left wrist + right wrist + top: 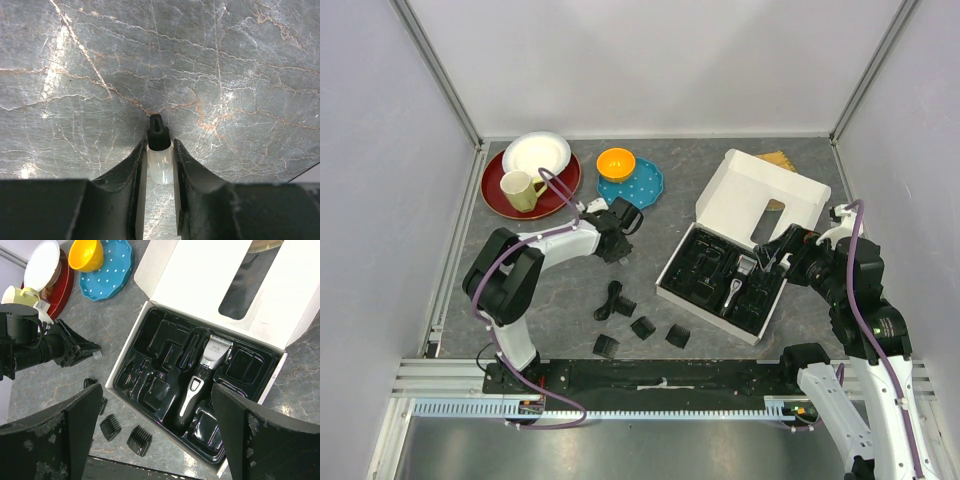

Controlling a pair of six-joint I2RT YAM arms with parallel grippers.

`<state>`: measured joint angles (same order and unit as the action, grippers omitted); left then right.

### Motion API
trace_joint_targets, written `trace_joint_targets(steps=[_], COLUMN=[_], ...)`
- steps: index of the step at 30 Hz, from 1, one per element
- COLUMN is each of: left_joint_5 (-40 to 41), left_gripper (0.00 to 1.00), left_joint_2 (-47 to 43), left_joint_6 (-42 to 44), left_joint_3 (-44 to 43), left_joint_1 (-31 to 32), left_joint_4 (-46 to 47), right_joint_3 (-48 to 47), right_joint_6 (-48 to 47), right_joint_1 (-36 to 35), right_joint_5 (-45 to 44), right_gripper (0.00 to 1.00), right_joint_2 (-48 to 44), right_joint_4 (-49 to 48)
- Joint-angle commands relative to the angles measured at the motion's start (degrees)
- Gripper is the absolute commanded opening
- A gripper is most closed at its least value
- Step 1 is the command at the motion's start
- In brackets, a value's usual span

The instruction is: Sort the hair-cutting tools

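Note:
My left gripper [159, 145] is shut on a small clear bottle [160, 167] with a black cap, just over the grey table; it shows from above near the plates [622, 250]. The black-and-silver clipper [202, 382] lies in the box's black tray [150, 355], right under my open right gripper [155, 390], which hovers over the box [765, 262]. Four black comb attachments [643, 327] lie on the table in front of the box, two of them in the right wrist view [138, 440]. The black coiled cord [610, 300] lies beside them.
The white box lid [760, 195] stands open behind the tray. At the back left are a red plate [500, 195] with a mug [520, 188], a white plate [537, 152], a blue dotted plate [638, 188] and an orange bowl [616, 162].

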<state>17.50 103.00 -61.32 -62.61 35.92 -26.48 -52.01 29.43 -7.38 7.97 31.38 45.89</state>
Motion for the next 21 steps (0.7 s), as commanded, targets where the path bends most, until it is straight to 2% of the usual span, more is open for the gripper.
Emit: trace_joint_targets(steps=[1,6,13,21], left_joint_5=[-0.1,-0.27,-1.94,-0.27], left_gripper=[0.27,0.23,0.18,0.16], left_joint_2=[2.64,1.94,-4.64,-12.38], left_joint_6=[4.44,14.62,27.03,36.09], left_joint_3=[-0.06,-1.63,-0.59,-0.93], left_joint_1=[0.73,1.52,4.5,12.24], left_joint_4=[-1.47,-0.06,5.29,9.16], right_joint_3=[0.15,0.15,0.24,-0.11], right_joint_6=[0.72,0.72,0.89,0.72], right_joint_1=[-0.09,0.08,-0.09,-0.01], right_joint_5=[0.21,0.12,0.03,-0.41], right_gripper=[0.98,0.98,0.98,0.98], right_joint_2=[-0.44,-0.35,-0.53,-0.61], right_joint_4=[-2.29,-2.38,-2.21,-1.94])
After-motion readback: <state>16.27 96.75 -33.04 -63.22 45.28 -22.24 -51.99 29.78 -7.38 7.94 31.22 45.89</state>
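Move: My left hand's fingers are already shut around the small oil bottle at table level. The open box it goes to has its middle about 23 cm to the right and 5 cm back. The blue plate lies some 17 cm ahead and 2 cm right. The coiled cable is about 10 cm back and 3 cm left, with the nearest black comb 12 cm straight back. From my right hand, the box is roughly 8 cm ahead, 6 cm left and 24 cm below. Keeping the oil bottle pinched, I first turn my left hand clockwise almost on the spot, then speed up off the table towards the box: about 5 cm right and 5 cm up, drawing back a little as well. The wrist keeps turning all the way, some 35 degrees in all, and the fingers hold their gap. ##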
